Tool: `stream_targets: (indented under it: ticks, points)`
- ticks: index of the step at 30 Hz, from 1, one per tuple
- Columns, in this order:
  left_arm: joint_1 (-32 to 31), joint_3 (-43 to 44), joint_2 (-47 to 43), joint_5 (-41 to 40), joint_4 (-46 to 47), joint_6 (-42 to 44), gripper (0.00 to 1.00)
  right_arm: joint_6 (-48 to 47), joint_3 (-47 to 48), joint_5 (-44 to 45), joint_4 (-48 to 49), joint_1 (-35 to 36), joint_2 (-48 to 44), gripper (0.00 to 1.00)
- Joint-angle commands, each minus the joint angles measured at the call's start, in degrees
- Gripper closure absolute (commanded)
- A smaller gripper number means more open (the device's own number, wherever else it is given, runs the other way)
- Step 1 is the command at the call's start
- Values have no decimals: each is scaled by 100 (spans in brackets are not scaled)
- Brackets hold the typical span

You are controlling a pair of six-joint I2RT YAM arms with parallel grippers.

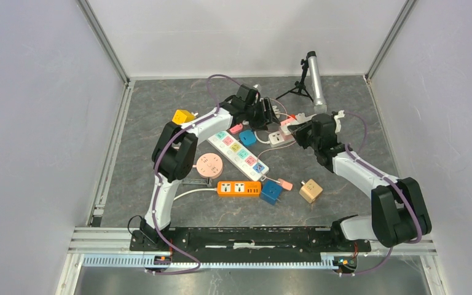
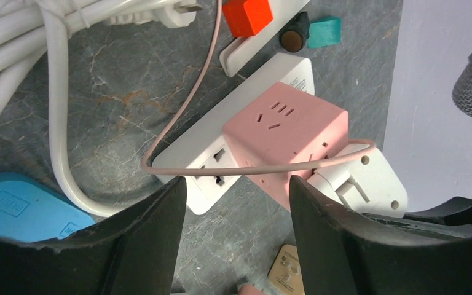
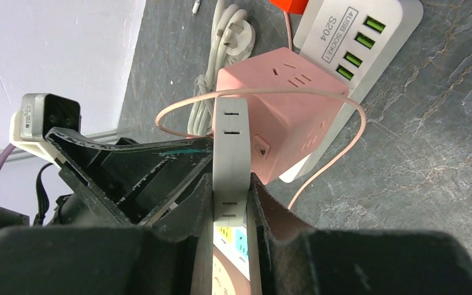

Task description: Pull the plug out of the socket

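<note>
A pink cube socket [image 3: 283, 117] sits on a white power strip [image 3: 359, 37] with green USB ports. A flat white plug [image 3: 232, 147] stands against the cube's near side, and my right gripper [image 3: 230, 196] is shut on it, one finger on each flat face. A thin pink cord [image 3: 344, 141] loops round the cube. In the left wrist view, the pink cube socket [image 2: 286, 132], the white power strip [image 2: 209, 163] and the plug [image 2: 369, 178] lie just beyond my left gripper [image 2: 238, 203]. It is open, with the pink cord across its fingertips and the strip's end and the cube's edge seen between them. From above, both grippers [image 1: 269, 117] [image 1: 296, 128] meet at the back middle.
A coiled white cable [image 2: 55, 92] and a blue adapter [image 2: 18, 206] lie left of the left gripper. Nearer the arms lie a multicoloured strip [image 1: 239, 150], an orange strip [image 1: 238, 188], a blue cube [image 1: 271, 192], a tan cube [image 1: 310, 190] and a pink round socket [image 1: 209, 165]. A small tripod with a grey cylinder [image 1: 312, 77] stands at the back.
</note>
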Motion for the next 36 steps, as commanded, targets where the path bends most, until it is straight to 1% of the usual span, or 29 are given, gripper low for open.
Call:
stream_targets:
  ticks: [1, 6, 11, 14, 17, 20, 25, 29, 36]
  points:
    - [-51, 276, -275, 94, 354, 332, 31, -127, -202, -255, -270, -1, -60, 100]
    - [-182, 343, -239, 197, 436, 561, 29, -2, -341, -421, -154, -2, -123, 100]
    - [-294, 792, 120, -93, -300, 824, 30, 90, -371, -527, -106, -5, -200, 100]
    - [-349, 893, 243, -186, -596, 1020, 34, 114, -372, -552, -105, -10, -262, 100]
    - [-417, 686, 193, -204, -602, 1268, 37, 184, -414, -553, -55, -30, -282, 100]
    - [-466, 457, 139, -301, -632, 1453, 41, 231, -440, -749, -3, -47, -263, 100]
    - [-466, 399, 235, -403, -836, 1527, 51, 222, -476, -763, 41, -62, -296, 100]
    - [-468, 520, 406, -447, -1066, 1558, 54, 184, -525, -826, 127, -71, -325, 100]
    - [-471, 709, 677, -691, -1559, 1492, 56, 203, -778, -1080, 614, -154, -454, 100]
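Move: From the left hand, the pink cube socket lies about 4 cm right, level with it front to back, some 3 cm below; the blue plug is roughly 9 cm left, 6 cm back, and the red block 6 cm right, 1 cm farther out, both some 7 cm down. The white plug is already in the right hand's fingers, with the pink socket about 2 cm left of that hand, 1 cm back, 4 cm below. Left hand rises, shifts 3 cm right towards the pink socket, dips, narrowing; right keeps the plug, easing back. ##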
